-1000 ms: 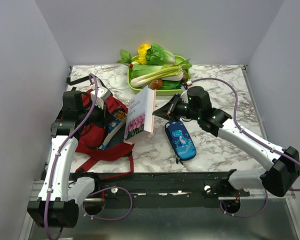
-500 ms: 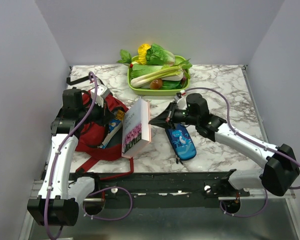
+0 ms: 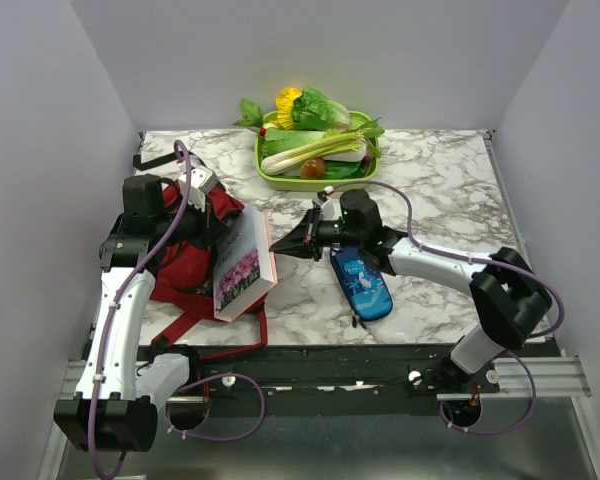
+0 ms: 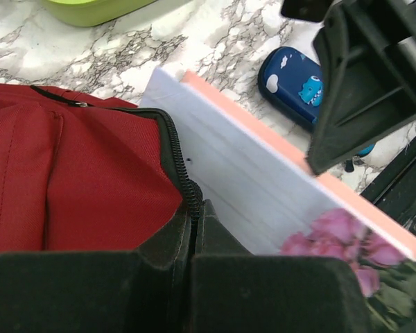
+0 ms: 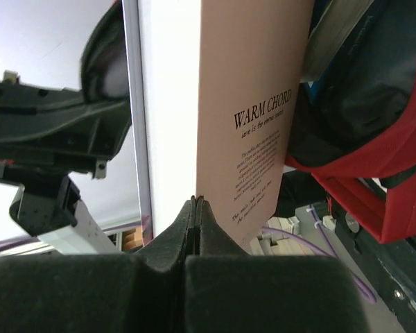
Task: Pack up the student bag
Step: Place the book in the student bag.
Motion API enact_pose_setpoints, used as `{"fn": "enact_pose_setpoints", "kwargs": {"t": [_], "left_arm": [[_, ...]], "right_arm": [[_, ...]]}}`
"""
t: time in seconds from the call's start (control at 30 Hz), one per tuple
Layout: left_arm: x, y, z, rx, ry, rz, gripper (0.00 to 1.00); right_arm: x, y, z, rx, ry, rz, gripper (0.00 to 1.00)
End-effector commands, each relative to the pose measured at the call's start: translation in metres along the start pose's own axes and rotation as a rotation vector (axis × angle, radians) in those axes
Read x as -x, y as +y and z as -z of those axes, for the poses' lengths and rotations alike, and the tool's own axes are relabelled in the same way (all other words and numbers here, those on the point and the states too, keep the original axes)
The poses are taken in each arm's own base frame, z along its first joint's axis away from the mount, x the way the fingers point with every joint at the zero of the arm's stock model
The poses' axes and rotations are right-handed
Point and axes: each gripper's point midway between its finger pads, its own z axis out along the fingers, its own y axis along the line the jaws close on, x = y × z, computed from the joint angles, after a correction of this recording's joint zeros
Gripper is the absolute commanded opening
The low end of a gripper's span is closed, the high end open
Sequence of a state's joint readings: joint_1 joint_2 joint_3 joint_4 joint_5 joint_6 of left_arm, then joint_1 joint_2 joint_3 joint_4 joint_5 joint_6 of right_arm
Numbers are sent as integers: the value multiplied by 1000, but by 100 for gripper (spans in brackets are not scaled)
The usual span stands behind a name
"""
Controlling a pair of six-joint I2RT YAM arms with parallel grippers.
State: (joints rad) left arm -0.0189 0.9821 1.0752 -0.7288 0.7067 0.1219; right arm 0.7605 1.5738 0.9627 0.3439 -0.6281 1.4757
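Note:
The dark red student bag [image 3: 183, 268] lies at the table's left. My left gripper [image 3: 213, 214] is shut on its black zipper edge [image 4: 187, 182], and the left wrist view shows the zip running between the jaws of the left gripper [image 4: 193, 208]. A paperback book [image 3: 242, 262] with pink flowers on its cover leans tilted against the bag's opening. My right gripper [image 3: 284, 243] is shut, pushing against the edge of the book's pink back cover [image 5: 253, 104] with the tips of the right gripper [image 5: 196, 201]. The bag's inside is hidden behind the book.
A blue dinosaur-print pencil case [image 3: 361, 282] lies on the marble just right of the book, under my right arm. A green tray [image 3: 268, 176] of vegetables stands at the back centre. The bag's red straps [image 3: 215, 318] trail toward the front edge.
My right gripper has travelled left with the book, tipping it from upright down toward the bag's opening. The left gripper has kept its hold on the zipper edge.

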Motion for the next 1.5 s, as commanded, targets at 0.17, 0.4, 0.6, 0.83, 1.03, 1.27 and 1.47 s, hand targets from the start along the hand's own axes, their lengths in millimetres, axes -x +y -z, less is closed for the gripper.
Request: {"fn": "enact_pose_setpoints", "kwargs": {"t": [0.17,0.4,0.6,0.83,1.03,1.27,1.47], "left_arm": [[38,-30,22,-80,-85,-34,0],[25,-45,27,-150,-28,-27,0],[2,-56,30,-236,76,-22,0],[1,-58,33,-226,65,-17,0],[14,-53,28,-201,8,-10,0],[15,-47,23,-185,-3,-4,0],[16,-44,17,-191,-3,20,0]], "right_arm": [[26,-7,-47,81,28,0,1],[69,-34,-70,20,-49,5,1],[102,-42,-67,-25,-100,56,1],[108,-32,-92,-75,-105,116,1],[49,-46,-123,-175,11,155,1],[1,-101,-95,-305,123,140,1],[-10,-117,-85,-350,170,161,1]]}}
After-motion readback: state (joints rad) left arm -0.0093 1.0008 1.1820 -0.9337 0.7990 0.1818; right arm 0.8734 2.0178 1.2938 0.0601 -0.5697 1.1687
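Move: The book leans in the bag's mouth, its upper right edge at the right hand's shut fingertips; its middle is about 6 cm to that hand's left, 1 cm back and 7 cm below. The bag's middle lies roughly 15 cm left, level fore and aft and 14 cm below, the pencil case some 20 cm right, about level and 21 cm below. From the left hand the book is about 5 cm right, 4 cm back and 8 cm below. With its fingers kept shut, the right hand works along the book's edge, some 10 cm forward while sinking and going left, then swings back as far and drives down, ending about 13 cm lower and 7 cm farther left, fingers tipped some 20 degrees steeper between the pages and the bag's red side. The left hand keeps its pinch on the zippered rim, lifting it slightly and then drawing it about 3 cm back. ##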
